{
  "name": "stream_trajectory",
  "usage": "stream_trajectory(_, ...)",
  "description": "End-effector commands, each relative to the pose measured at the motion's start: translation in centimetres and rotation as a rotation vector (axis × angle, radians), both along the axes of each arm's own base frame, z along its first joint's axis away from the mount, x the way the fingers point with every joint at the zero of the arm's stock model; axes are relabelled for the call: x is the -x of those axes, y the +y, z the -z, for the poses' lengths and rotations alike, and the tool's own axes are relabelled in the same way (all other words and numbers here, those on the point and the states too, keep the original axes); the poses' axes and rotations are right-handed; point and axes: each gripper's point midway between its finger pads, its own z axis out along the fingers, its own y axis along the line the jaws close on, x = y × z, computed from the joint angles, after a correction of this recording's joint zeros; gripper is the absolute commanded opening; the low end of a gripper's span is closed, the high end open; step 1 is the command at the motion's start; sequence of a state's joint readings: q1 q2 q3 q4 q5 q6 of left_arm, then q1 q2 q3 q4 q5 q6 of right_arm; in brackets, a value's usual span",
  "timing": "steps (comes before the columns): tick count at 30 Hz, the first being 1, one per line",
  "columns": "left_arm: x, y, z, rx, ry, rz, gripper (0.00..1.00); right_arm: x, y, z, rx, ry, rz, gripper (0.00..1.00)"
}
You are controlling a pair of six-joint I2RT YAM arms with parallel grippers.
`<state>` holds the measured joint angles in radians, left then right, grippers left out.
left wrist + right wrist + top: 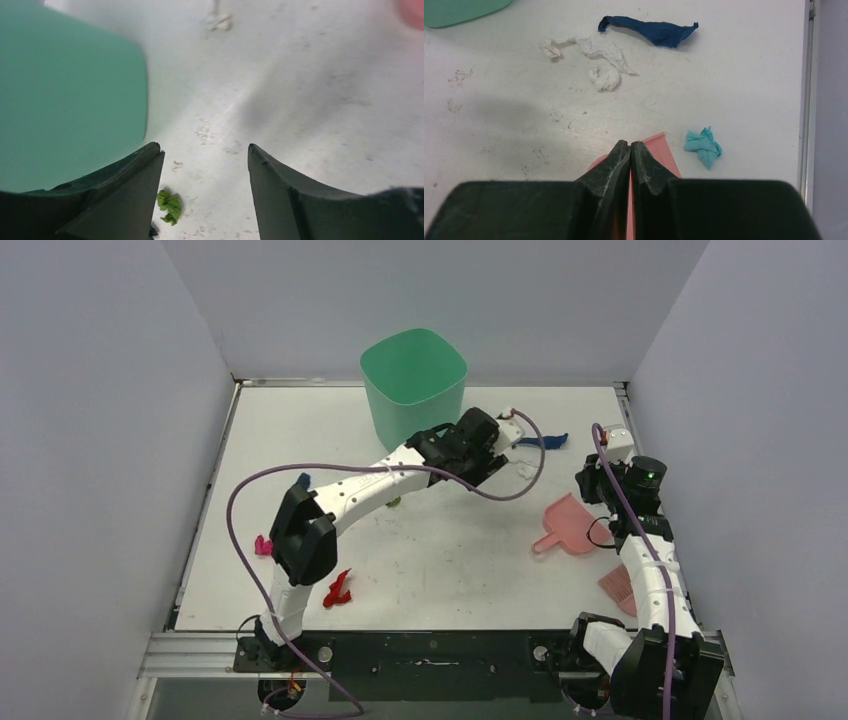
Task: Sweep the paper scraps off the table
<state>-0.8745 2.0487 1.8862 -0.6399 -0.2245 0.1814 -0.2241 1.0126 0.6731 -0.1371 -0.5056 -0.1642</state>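
Observation:
Paper scraps lie scattered on the white table (450,560): a red one (338,590), a magenta one (263,545), a dark blue one (545,441) and a white one (522,470). The right wrist view shows the dark blue scrap (651,30), white scraps (599,60) and a light blue scrap (703,146). My left gripper (490,465) hangs open and empty beside the green bin; a green scrap (170,206) lies below its left finger (125,195). In its own view the left gripper (204,147) holds nothing. My right gripper (630,144) is shut, above the pink dustpan's edge (659,155).
A green bin (413,380) stands at the back centre. The pink dustpan (568,525) lies right of centre. The pink hand brush (620,590) lies by the right arm. Grey walls enclose the table on three sides.

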Motion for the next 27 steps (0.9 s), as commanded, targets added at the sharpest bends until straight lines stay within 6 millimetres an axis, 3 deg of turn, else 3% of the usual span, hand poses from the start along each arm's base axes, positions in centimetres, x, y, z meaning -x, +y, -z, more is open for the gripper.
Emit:
stream_trajectory(1, 5.2, -3.1, -9.2, 0.137, -0.143, 0.112, 0.62, -1.1, -0.1, -2.0, 0.002, -0.056, -0.014, 0.05)
stream_trajectory(5, 9.3, -3.1, -10.2, 0.163, -0.124, 0.148, 0.64, -1.2, -0.1, -1.6, -0.001, -0.045, -0.015, 0.07)
stream_trajectory(8, 11.7, -2.0, -9.8, 0.208, -0.087, 0.145, 0.66, -1.3, -0.2, -1.1, -0.002, -0.03, -0.015, 0.1)
stream_trajectory(11, 13.6, -0.1, -8.5, 0.255, -0.04, 0.128, 0.7, -1.4, -0.2, -0.3, -0.007, -0.006, -0.018, 0.18)
stream_trajectory(15, 15.4, 2.0, -9.2, 0.396, 0.044, 0.086, 0.79, -1.7, -0.3, 0.4, -0.001, 0.023, -0.02, 0.37)
stream_trajectory(19, 14.8, 4.3, -8.0, 0.489, 0.088, 0.003, 0.79, -1.7, -1.3, -0.3, 0.04, 0.05, 0.009, 0.56)
stream_trajectory(22, 13.9, 5.7, -8.5, 0.667, 0.13, -0.059, 0.81, -0.9, -2.1, -0.8, 0.127, 0.118, -0.008, 0.62)
stream_trajectory(27, 13.3, 6.7, -9.6, 0.85, 0.144, -0.09, 0.83, 4.3, -4.8, 1.8, 0.364, 0.307, -0.037, 0.65)
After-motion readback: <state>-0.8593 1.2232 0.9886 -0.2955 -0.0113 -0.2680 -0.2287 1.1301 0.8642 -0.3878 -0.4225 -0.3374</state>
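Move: From the left hand, the green paper scrap lies about 19 cm to its left, 1 cm ahead and 15 cm below; the red scrap some 20 cm back and 30 cm left. The bin stands roughly 18 cm ahead and 14 cm left. The right hand hangs about 15 cm above the dustpan, nearly straight over it, with the teal scrap some 6 cm ahead and 6 cm right. Heading back from the bin, the empty left hand draws off about 14 cm towards the arms' side, veering briefly right and rising 8 cm, then swings left and sinks about half of that, its left side rolling down some 30 degrees while its fingers spread wider. Over the dustpan the right hand opens its nearly shut fingers, tips down slightly, dips 3 cm, then rises back and edges right. ##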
